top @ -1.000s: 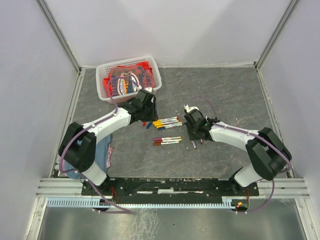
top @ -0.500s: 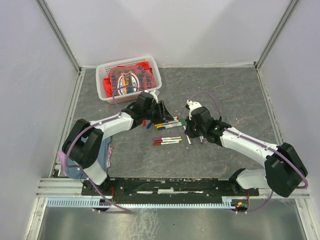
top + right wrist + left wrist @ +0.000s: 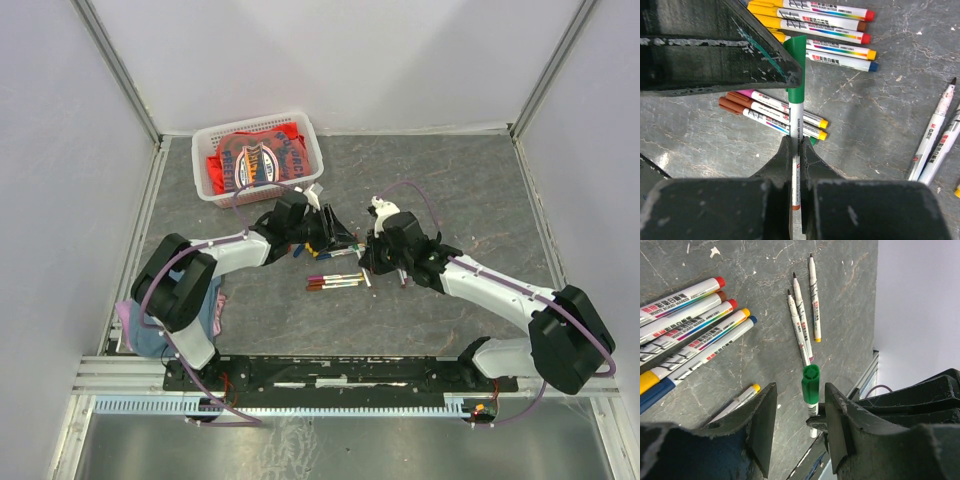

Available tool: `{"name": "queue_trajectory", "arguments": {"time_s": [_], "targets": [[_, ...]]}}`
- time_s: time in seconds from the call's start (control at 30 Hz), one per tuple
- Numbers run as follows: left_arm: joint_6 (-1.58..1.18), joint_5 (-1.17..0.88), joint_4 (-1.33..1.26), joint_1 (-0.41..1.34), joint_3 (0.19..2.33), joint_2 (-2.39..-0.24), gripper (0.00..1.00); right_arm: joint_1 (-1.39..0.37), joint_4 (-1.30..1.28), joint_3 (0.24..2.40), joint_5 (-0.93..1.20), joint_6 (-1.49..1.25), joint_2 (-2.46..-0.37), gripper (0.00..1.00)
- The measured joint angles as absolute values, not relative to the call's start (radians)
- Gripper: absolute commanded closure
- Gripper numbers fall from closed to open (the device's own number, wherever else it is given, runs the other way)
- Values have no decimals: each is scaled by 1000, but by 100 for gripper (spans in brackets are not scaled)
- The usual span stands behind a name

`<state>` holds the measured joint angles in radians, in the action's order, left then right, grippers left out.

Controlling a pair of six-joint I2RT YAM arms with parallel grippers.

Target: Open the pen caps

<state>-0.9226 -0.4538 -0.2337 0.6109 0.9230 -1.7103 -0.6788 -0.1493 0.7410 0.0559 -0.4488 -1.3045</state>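
My right gripper point(image 3: 795, 145) is shut on a thin white pen barrel point(image 3: 795, 122), held above the table. Its green pen cap point(image 3: 810, 384) points toward my left gripper point(image 3: 801, 407). The left gripper is open, and the cap sits just at its fingertips point(image 3: 767, 405) without touching either one. In the top view the two grippers, left point(image 3: 342, 240) and right point(image 3: 367, 258), meet at the table's middle. More capped pens lie below: yellow caps point(image 3: 762, 9) and brown caps point(image 3: 730, 104). Three uncapped pens point(image 3: 802, 325) lie together on the table.
A white basket point(image 3: 205, 140) holding a red printed cloth point(image 3: 250, 160) stands at the back left. A blue cloth point(image 3: 208, 305) lies by the left arm's base. Three capped pens point(image 3: 335, 282) lie in front of the grippers. The tabletop is dark grey stone.
The right gripper has lifted the green-capped pen off the table and carried it left. The left gripper has swung right to meet it, so the cap is now at its open jaws.
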Motion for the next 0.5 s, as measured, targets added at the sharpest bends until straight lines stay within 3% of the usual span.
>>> {"name": "queue_trajectory", "arguments": {"time_s": [0.23,0.5], "targets": [[-958,-471,-299,613,904,-1710,63,-679,-105,736,94,-476,-1307,99],[-984,-477,-352,613,876,-1710,91,-679,-67,722,120,-501,-1312,99]]}}
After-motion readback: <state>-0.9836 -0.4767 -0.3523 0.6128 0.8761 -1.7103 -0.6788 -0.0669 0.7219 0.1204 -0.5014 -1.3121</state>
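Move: The green cap stands at the upper end of the pen in the right hand, about 2 cm to the left hand's right, level with it otherwise and already between its open fingertips; from the right hand it lies some 4 cm ahead, 2 cm left and 3 cm up. From the left hand, roughly 9 cm below, the yellow-capped row is 4 cm ahead and 2 cm left, the brown-capped pens 5 cm back and 3 cm left, and the uncapped pens 14 cm right and 2 cm back. The green cap is carried deeper between the left fingertips as the right hand, still pinching the barrel, eases left about 1.5 cm and slightly up, rolling some 5 degrees. The left hand nearly holds its place, lifting about half a centimetre and edging as much to its right, while its half-open fingers close and pinch the cap from both sides. ##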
